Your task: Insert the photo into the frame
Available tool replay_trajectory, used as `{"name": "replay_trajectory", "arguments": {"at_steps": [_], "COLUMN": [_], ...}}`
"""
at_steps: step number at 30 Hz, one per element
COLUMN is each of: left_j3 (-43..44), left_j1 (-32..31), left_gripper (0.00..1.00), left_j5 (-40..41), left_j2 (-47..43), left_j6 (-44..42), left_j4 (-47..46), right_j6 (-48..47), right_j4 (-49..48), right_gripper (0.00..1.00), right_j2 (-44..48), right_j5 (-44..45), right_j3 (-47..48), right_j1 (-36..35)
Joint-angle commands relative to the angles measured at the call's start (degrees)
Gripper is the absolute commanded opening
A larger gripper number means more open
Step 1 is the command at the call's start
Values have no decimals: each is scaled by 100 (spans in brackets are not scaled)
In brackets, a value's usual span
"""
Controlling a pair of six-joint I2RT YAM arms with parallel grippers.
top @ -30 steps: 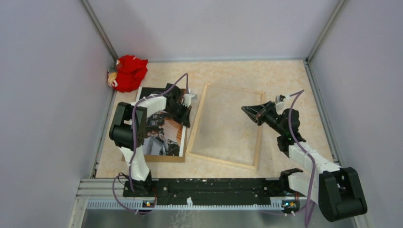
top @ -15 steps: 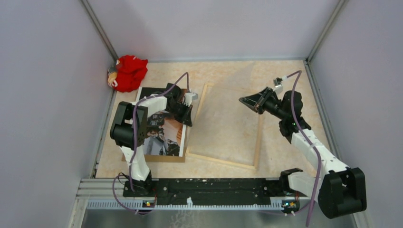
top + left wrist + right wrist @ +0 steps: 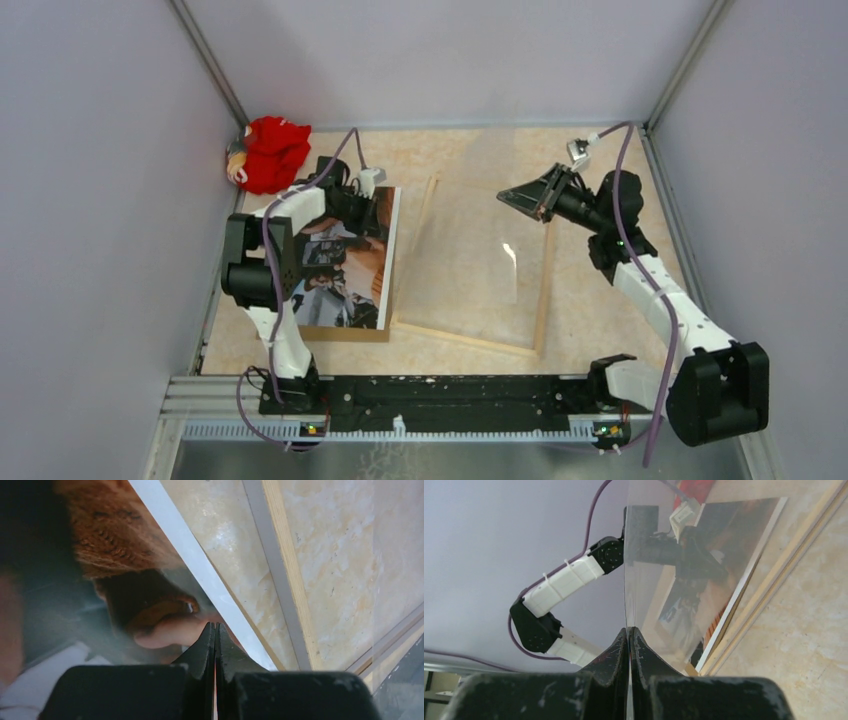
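Note:
The photo [image 3: 345, 270] lies face up on a brown backing board [image 3: 350, 334] at the left. My left gripper [image 3: 378, 212] is shut with nothing in it, its tips [image 3: 215, 626] just over the photo [image 3: 125, 580] near its white right border. The frame [image 3: 545, 290] lies wood side up in the middle, and its rail [image 3: 282, 570] runs beside the photo. My right gripper [image 3: 503, 197] is shut on the edge of a clear sheet [image 3: 490, 240], held tilted above the frame. In the right wrist view the sheet [image 3: 659, 605] rises edge-on from the shut tips [image 3: 629, 630].
A red cloth toy [image 3: 270, 152] sits in the far left corner against the wall. Grey walls close the table in on three sides. The arms' black base rail [image 3: 450, 392] runs along the near edge.
The right gripper has lifted the clear sheet off the frame, up and toward the back. The left gripper has moved from the photo's right edge back and to the left over the photo, rising slightly.

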State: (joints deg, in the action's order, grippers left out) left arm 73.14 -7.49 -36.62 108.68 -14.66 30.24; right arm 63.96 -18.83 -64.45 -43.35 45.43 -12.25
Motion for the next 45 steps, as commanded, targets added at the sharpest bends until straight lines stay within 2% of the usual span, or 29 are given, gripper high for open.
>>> {"name": "replay_trajectory", "arguments": {"at_steps": [1,7,11,15,25,35,45], "left_j3": [119,-35,-83,-111,-119,-164,-199], "left_j1": [28,20,-56,-157,-379,-485,-621], "left_gripper": [0,0,0,0,0,0,0], "left_j5": [-215,-320,-364,-368,-337,-302,-249], "left_j2": [79,120,127,143,186,260,326], "left_j6": [73,79,46,52,107,125,156], "left_j4": [-10,-87,-97,-132,-170,-193,-248], "right_j6": [-426,-1006,-1852,-2091,-1883,-1325,-1319], "right_j4": [-180,273,1380,1746,1099,77,-205], "right_gripper": [0,0,0,0,0,0,0], "right_j2": [-267,-770,-915,-922,-363,-236,-237], "right_j5": [-277,-80,546,971,1759,1896,1894], "right_j3": [-311,-1057,-905,-900,-1716,-2389,-2469], "right_j1": [107,614,714,715,715,718,717]}}
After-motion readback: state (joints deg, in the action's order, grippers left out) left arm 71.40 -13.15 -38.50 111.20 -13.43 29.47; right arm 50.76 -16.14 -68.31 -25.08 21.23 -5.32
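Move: The right hand grips the clear sheet high up; the frame's middle lies about 30 cm below, 4 cm farther out and level sideways, with the frame's right side about 11 cm to the hand's right. The photo's middle is some 24 cm left, 5 cm ahead and 30 cm down. From the left hand, the frame's middle is about 18 cm right, 2 cm back and 5 cm below. Right hand lowers the gripped sheet about 22 cm towards the frame, swinging right; closed left hand shifts right-back. ##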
